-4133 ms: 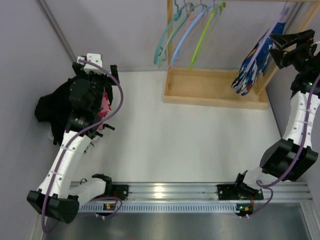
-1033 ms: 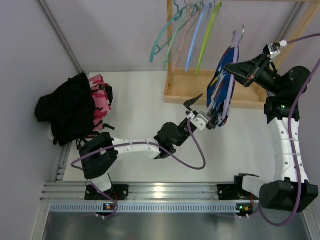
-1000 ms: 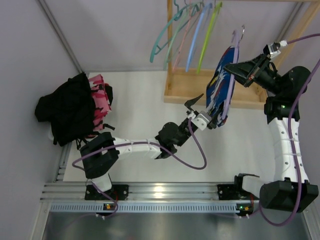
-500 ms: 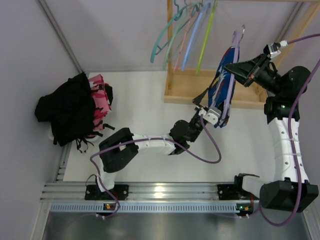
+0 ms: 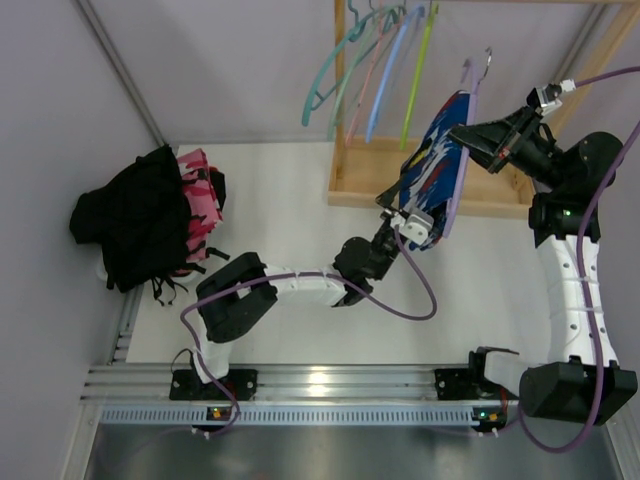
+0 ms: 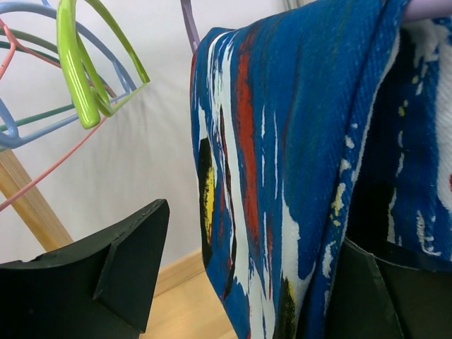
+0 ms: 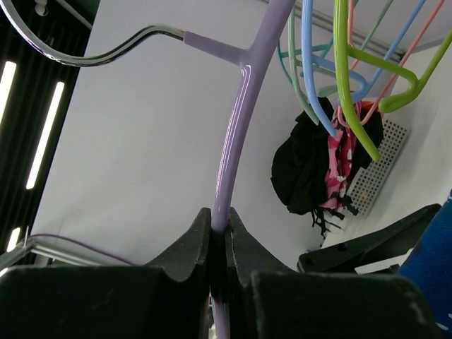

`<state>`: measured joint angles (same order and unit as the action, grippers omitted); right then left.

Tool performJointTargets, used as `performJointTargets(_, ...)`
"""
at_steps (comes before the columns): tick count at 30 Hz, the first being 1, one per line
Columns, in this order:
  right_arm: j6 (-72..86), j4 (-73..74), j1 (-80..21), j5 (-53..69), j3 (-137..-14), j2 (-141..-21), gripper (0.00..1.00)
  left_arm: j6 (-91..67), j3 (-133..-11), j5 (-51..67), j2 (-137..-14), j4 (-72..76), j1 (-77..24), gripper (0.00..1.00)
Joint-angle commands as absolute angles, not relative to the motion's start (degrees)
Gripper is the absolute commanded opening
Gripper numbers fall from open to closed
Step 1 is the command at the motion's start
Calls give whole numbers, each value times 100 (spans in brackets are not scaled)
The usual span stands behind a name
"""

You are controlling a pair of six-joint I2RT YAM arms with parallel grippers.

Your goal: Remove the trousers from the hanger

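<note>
Blue-and-white patterned trousers [image 5: 436, 160] [image 6: 282, 141] drape over a lilac hanger [image 5: 467, 85] [image 7: 236, 120] held in the air in front of the wooden rack. My right gripper [image 5: 462, 132] [image 7: 219, 219] is shut on the hanger's lilac arm just below the hook. My left gripper [image 5: 405, 213] [image 6: 254, 233] is open at the trousers' lower edge. The cloth hangs between its fingers, against the right finger [image 6: 385, 296] and apart from the left one. Black trousers [image 5: 135, 220] and pink-red camouflage trousers [image 5: 200, 205] lie heaped at the table's left.
A wooden rack with a tray base [image 5: 360, 188] stands at the back. Several empty coloured hangers [image 5: 375, 70] hang from it, close to the left of the held trousers. The green one [image 6: 78, 78] [image 7: 346, 78] hangs nearest. Grey walls close in both sides.
My left gripper has come down and moved right onto the trousers' lower edge, and its jaws have narrowed a little. The cloth's bottom has swung left. My right gripper has moved left and risen a little.
</note>
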<state>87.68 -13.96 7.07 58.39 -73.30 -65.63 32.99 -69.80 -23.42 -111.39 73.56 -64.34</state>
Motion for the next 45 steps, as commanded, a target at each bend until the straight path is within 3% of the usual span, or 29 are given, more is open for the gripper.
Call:
performJointTargets(1,8763,-2364,598,5739,-7919,-6284,0,3331,-7066,-2294,-11127,7822,-6355,79)
performJointTargets(11,8824,-2338,589,5704,-7743,-6223,0,3340,-7602,-2084,-11443,7822,-6231,76)
performJointTargets(18,8851,-2338,589,5713,-7813,-6240,0,3366,-7691,-1934,-11461,7822,-6231,58)
performJointTargets(22,8886,-2364,589,5713,-7787,-6231,0,3322,-7541,-1916,-11303,7822,-6214,39)
performJointTargets(23,8912,-2390,589,5713,-7778,-6240,0,3305,-7471,-1907,-11224,7822,-6214,25)
performJointTargets(26,8965,-2461,589,5713,-7700,-6240,0,3305,-7392,-1986,-11049,7822,-6214,2)
performJointTargets(27,8965,-2478,589,5713,-7673,-6249,0,3305,-7383,-2030,-11004,7814,-6214,0)
performJointTargets(45,9088,-3427,650,5976,-6135,-6346,0,2856,-7927,-1942,-9861,6566,-6223,0)
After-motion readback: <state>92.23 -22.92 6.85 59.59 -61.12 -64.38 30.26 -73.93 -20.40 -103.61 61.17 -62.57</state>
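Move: The blue trousers, draped over the lavender hanger that my right hand holds, stand right at my open left fingers. Their middle lies roughly 5 cm ahead, 2 cm right and 4 cm above that hand. From my right hand they hang about 3 cm back, 2 cm left and 7 cm lower. The green hanger is about 14 cm ahead of my left hand, 4 cm left and 15 cm up. I ease my left hand a centimetre or so forward and right into the trousers, with one finger inside the fold, and close my fingers to pinch the cloth. Then I lift it about 5 cm, drifting some 3 cm left, while my right hand keeps its grip on the lavender hanger and lowers it roughly 5 cm, tipping slightly down. ##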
